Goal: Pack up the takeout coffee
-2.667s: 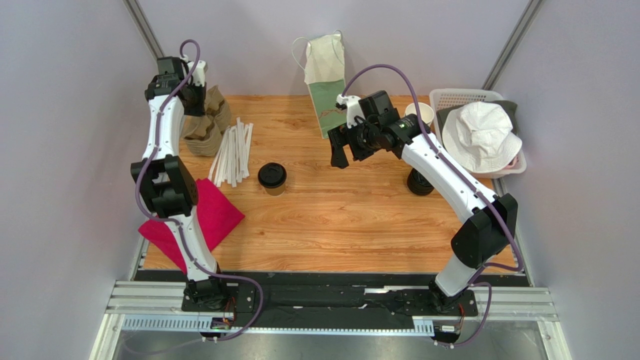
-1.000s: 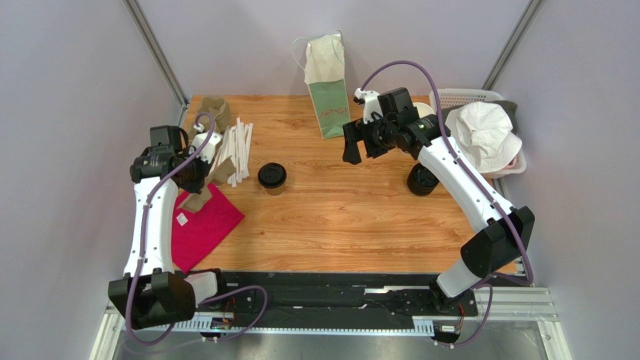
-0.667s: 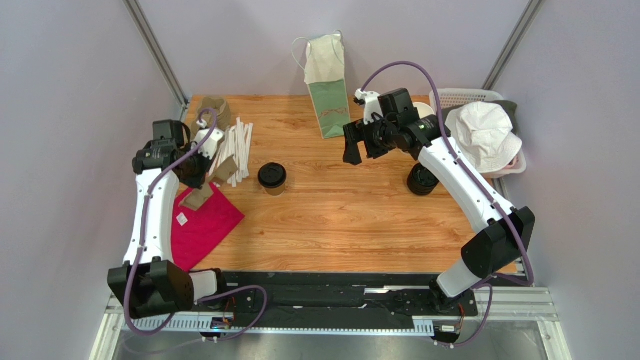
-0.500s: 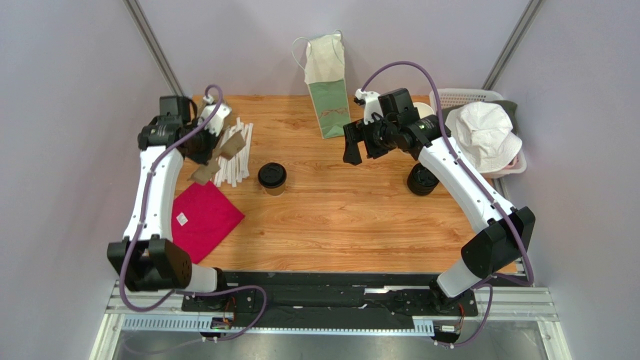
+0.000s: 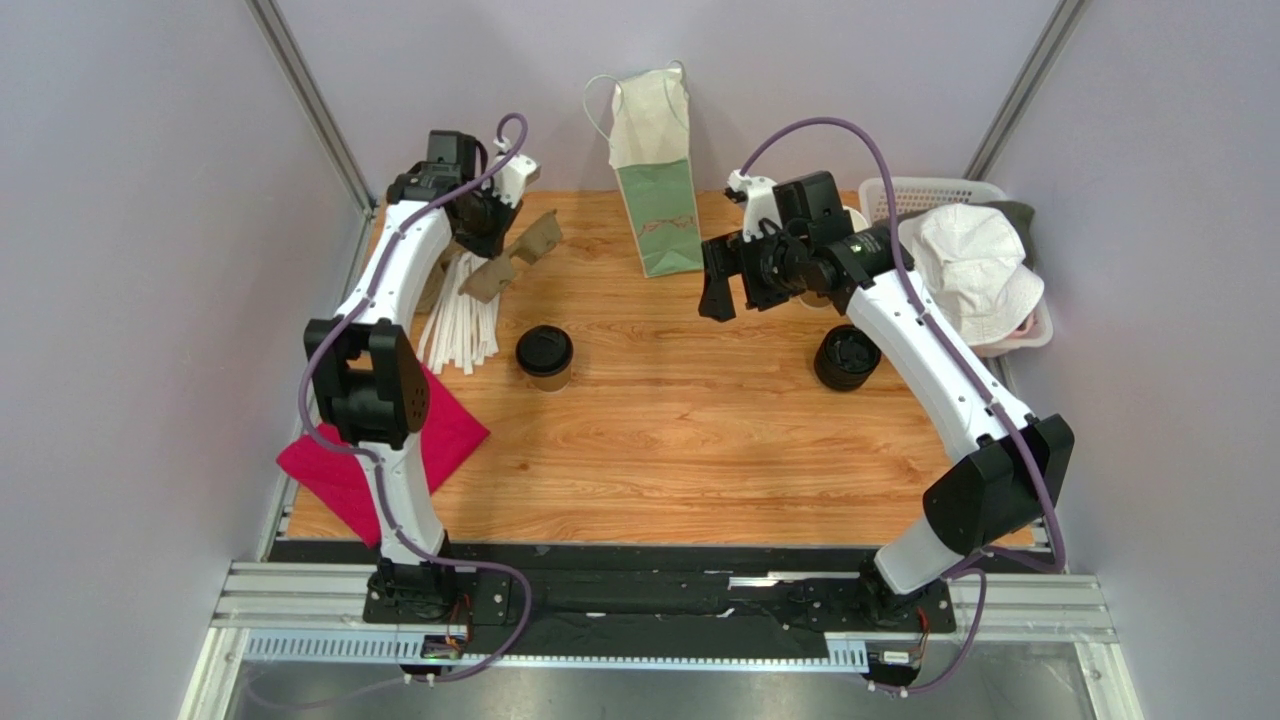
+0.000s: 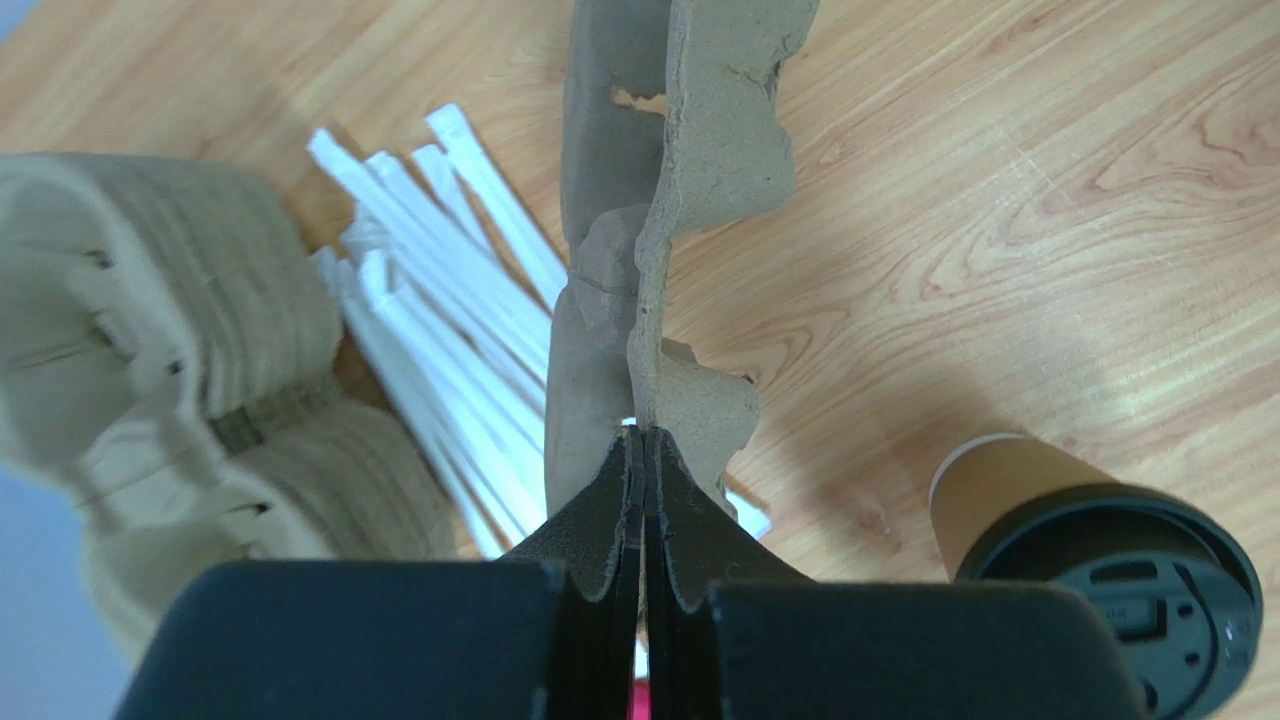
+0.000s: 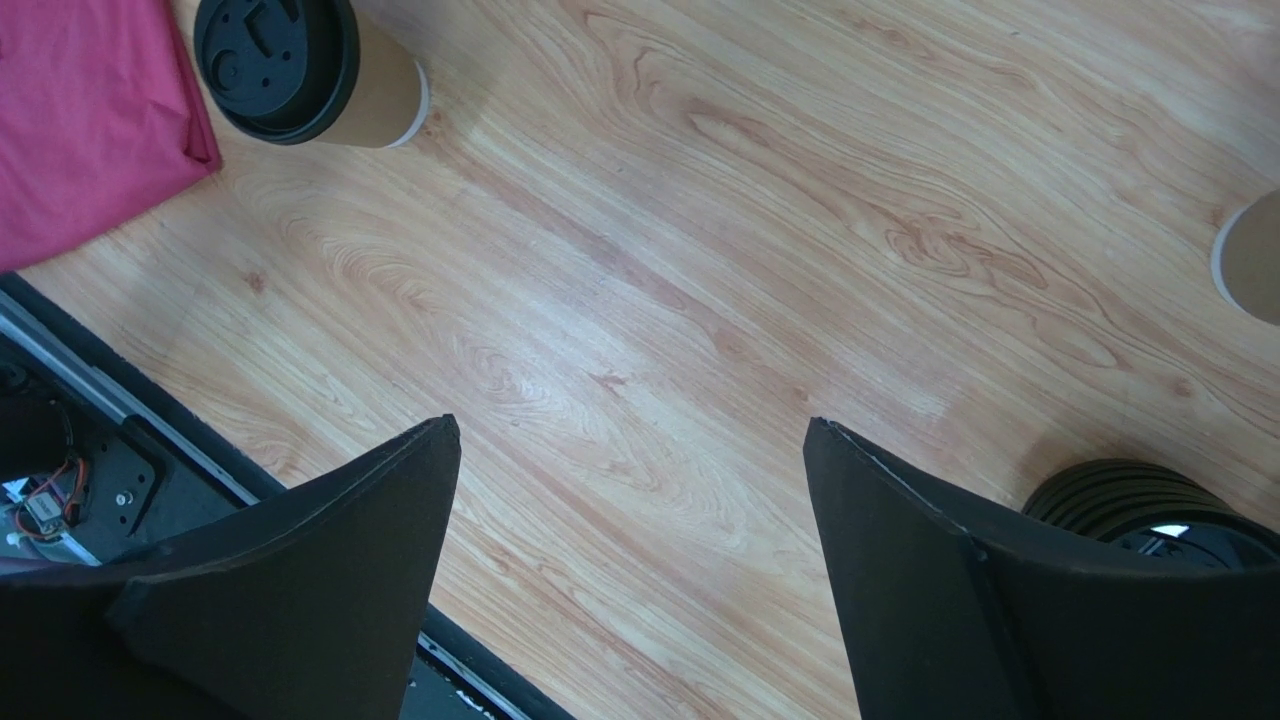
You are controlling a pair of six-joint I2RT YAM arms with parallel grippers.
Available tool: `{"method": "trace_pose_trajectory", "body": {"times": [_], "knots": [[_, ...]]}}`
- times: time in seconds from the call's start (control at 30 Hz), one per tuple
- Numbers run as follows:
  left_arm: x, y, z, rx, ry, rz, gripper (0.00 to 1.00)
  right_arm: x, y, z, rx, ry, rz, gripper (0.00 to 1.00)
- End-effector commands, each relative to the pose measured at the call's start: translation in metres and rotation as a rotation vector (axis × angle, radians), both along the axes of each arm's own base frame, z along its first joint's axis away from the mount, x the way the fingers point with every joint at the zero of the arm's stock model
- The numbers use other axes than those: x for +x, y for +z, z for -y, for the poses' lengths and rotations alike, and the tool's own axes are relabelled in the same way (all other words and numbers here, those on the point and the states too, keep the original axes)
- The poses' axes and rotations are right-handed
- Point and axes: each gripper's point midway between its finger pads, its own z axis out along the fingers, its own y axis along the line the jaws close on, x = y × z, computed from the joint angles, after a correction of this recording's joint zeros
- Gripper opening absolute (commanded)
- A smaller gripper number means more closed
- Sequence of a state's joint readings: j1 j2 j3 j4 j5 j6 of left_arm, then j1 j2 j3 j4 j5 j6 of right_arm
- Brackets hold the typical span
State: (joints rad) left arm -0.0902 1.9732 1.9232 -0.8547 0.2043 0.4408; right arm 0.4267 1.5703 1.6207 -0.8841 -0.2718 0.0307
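The takeout coffee (image 5: 544, 356), a brown paper cup with a black lid, stands upright left of the table's middle; it also shows in the left wrist view (image 6: 1082, 540) and the right wrist view (image 7: 308, 68). My left gripper (image 5: 496, 237) hangs over the back left of the table, shut on a flat brown cardboard piece (image 6: 706, 150) that sticks out beyond its fingertips (image 6: 643, 435) above the straws. The green paper bag (image 5: 657, 195) stands at the back centre. Right of the bag my right gripper (image 5: 726, 281) hovers open and empty (image 7: 631, 428) above bare wood.
White wrapped straws (image 5: 458, 315) lie at the left, next to a pale stack of cardboard pieces (image 6: 150, 345). A red cloth (image 5: 436, 435) lies front left. Stacked black lids (image 5: 846, 357) stand right of centre. A white basket (image 5: 902, 195) holding a white hat (image 5: 962, 270) sits back right.
My left arm has swung from the left front up to the table's back, carrying the cardboard piece over the straws toward the bag. The right gripper has shifted slightly and stays open.
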Motion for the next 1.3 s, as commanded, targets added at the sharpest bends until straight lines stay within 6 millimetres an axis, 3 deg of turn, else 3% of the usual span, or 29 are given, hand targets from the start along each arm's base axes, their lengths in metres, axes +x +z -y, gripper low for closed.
{"method": "trace_pose_trajectory", "body": {"times": [0.0,0.2,0.33,0.47,0.57,0.67,0.77,0.93,1.03,1.1,1.13,1.17,1.27], "knots": [[0.018,-0.003,0.02,-0.038,0.006,0.035,0.0,0.008,0.04,0.013,0.054,-0.04,0.09,0.9],[0.015,-0.04,0.031,-0.033,0.003,-0.029,0.0,0.026,0.063,0.027,0.042,-0.093,0.169,0.9],[0.005,-0.052,0.038,-0.066,-0.005,-0.071,0.0,0.045,0.082,0.033,0.034,-0.147,0.236,0.9],[-0.009,-0.056,0.044,-0.098,-0.022,-0.108,0.25,0.063,0.105,0.031,0.064,-0.183,0.305,0.91],[-0.019,-0.052,0.052,-0.142,-0.05,-0.123,0.33,0.078,0.117,0.03,0.08,-0.213,0.345,0.91],[-0.029,-0.047,0.062,-0.196,-0.077,-0.15,0.34,0.091,0.122,0.026,0.091,-0.23,0.364,0.92],[-0.032,-0.037,0.066,-0.221,-0.084,-0.147,0.36,0.1,0.131,0.022,0.116,-0.242,0.381,0.92],[-0.033,0.009,0.068,-0.258,-0.078,-0.057,0.49,0.125,0.131,0.016,0.14,-0.282,0.389,0.92],[-0.034,0.04,0.065,-0.284,-0.058,0.016,0.68,0.141,0.128,0.011,0.161,-0.308,0.389,0.92],[-0.036,0.058,0.061,-0.302,-0.041,0.066,0.71,0.151,0.138,0.01,0.194,-0.333,0.415,0.92],[-0.037,0.064,0.06,-0.317,-0.03,0.078,0.79,0.159,0.131,0.007,0.194,-0.341,0.408,0.92],[-0.041,0.075,0.06,-0.332,-0.034,0.102,0.8,0.164,0.144,0.006,0.216,-0.349,0.44,0.92],[-0.053,0.082,0.057,-0.341,-0.024,0.12,0.82,0.183,0.137,-0.004,0.224,-0.356,0.444,0.91]]}}
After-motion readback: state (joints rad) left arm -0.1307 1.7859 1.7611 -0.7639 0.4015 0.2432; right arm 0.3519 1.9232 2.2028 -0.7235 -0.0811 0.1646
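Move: The carrier tray is already pinched upright in the left hand; its free spot on the table lies about 2 cm ahead, 9 cm right and 14 cm below. Beside that spot, the coffee cup stands some 12 cm back and 9 cm right of the left hand, and the straws lie level with the hand, 8 cm left. For the right hand, the paper bag is about 26 cm ahead and 9 cm left, the cup stack 17 cm ahead and 15 cm right. The carrier tray goes down about 8 cm and somewhat right, towards the bare table between straws and coffee cup; the left fingers open wide and let go, and the hand eases slightly back, then rises some 12 cm clear, rolling its fingers towards the right. Meanwhile the open, empty right hand travels about 16 cm forward and 10 cm up towards the paper bag, tilting its fingers up. ##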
